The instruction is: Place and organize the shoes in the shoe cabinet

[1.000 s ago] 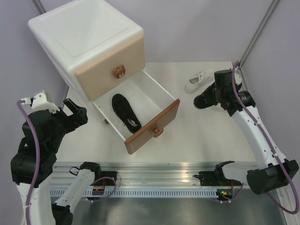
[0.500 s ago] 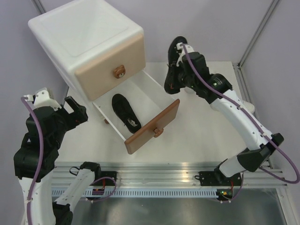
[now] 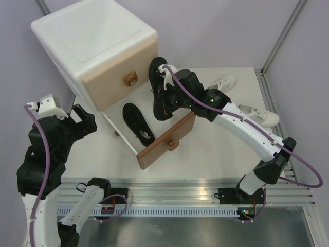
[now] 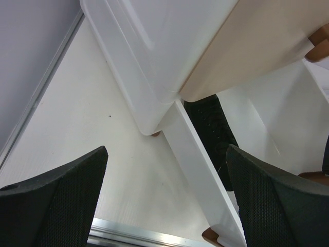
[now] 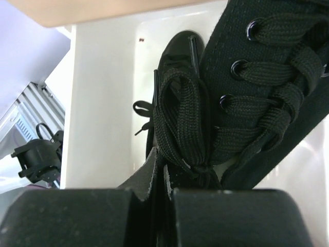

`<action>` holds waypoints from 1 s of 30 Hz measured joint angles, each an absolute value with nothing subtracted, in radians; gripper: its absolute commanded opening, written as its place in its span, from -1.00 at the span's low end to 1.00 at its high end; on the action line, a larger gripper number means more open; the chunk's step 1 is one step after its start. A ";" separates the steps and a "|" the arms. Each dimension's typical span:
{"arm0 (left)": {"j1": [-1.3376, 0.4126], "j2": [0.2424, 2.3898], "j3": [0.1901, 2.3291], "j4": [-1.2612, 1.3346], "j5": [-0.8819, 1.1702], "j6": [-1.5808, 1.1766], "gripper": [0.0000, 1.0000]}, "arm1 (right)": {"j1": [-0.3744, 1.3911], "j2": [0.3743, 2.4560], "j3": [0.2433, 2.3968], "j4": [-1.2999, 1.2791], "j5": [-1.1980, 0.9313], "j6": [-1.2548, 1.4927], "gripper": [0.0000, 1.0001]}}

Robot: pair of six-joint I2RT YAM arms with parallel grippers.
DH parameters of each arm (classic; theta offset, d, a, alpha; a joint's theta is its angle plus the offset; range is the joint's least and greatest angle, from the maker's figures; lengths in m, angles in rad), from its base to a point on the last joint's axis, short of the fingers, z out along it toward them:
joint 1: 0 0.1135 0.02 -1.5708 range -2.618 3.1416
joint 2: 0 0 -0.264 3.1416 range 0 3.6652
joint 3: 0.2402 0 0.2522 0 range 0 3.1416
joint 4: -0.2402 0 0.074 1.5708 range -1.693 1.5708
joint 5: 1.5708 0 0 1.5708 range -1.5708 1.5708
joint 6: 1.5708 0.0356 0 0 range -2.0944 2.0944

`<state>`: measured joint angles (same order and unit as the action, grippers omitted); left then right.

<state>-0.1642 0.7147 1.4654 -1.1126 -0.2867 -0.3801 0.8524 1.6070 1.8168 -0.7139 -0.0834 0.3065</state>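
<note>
The white shoe cabinet (image 3: 97, 41) stands at the back left with its lower drawer (image 3: 169, 136) pulled out. One black shoe (image 3: 138, 122) lies in the drawer's left half, seen too in the left wrist view as the black shoe (image 4: 211, 123). My right gripper (image 3: 165, 96) is shut on the second black shoe (image 3: 157, 85) and holds it toe-up above the drawer's right half. In the right wrist view the held shoe (image 5: 257, 92) hangs from my right gripper (image 5: 165, 177), over the lying shoe (image 5: 175, 62). My left gripper (image 3: 85, 122) is open, left of the drawer.
Two white sneakers lie on the table's right side: one white sneaker (image 3: 221, 83) at the back, another white sneaker (image 3: 262, 117) near the right edge. The brown drawer front juts toward the table's middle. The drawer's white side wall (image 4: 200, 175) is well below my left gripper's (image 4: 167, 152) fingers.
My right arm has swung from the table's back right, up and leftward, carrying the black shoe to above the open drawer. The left arm has barely moved.
</note>
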 measured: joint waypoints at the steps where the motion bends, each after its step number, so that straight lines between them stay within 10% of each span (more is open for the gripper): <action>1: -0.164 0.717 1.466 -1.109 -0.288 -0.380 1.00 | 0.857 1.602 1.793 -0.695 -0.086 0.316 -0.99; 30: -0.164 0.760 1.466 -1.037 -0.325 -0.373 1.00 | 0.892 1.749 1.765 -0.727 -0.135 0.283 -0.99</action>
<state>-0.1642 0.7597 1.4658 -1.0370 -0.3248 -0.3733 0.8925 1.7489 1.7645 -0.7269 -0.1349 0.2832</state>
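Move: The right hand, already pinching the second black shoe by its laces, is over the open lower drawer; the free floor for it lies about 15 cm below, some 4 cm ahead and 2 cm left. The first black shoe lies in the drawer roughly 11 cm left, 2 cm back and 15 cm down; the drawer front is about 13 cm back, 2 cm right and 10 cm down. From the left hand that free floor is some 32 cm right, 15 cm ahead and 20 cm down. Keeping its shut pinch on the laces, the right hand lowers the second black shoe about 9 cm into the drawer beside the first one: first down and slightly back as the fingertips tip down, a brief halt, then down again while easing some 3 cm left, its left side dipping about 10 degrees. The open left hand drifts about 2 cm forward. ##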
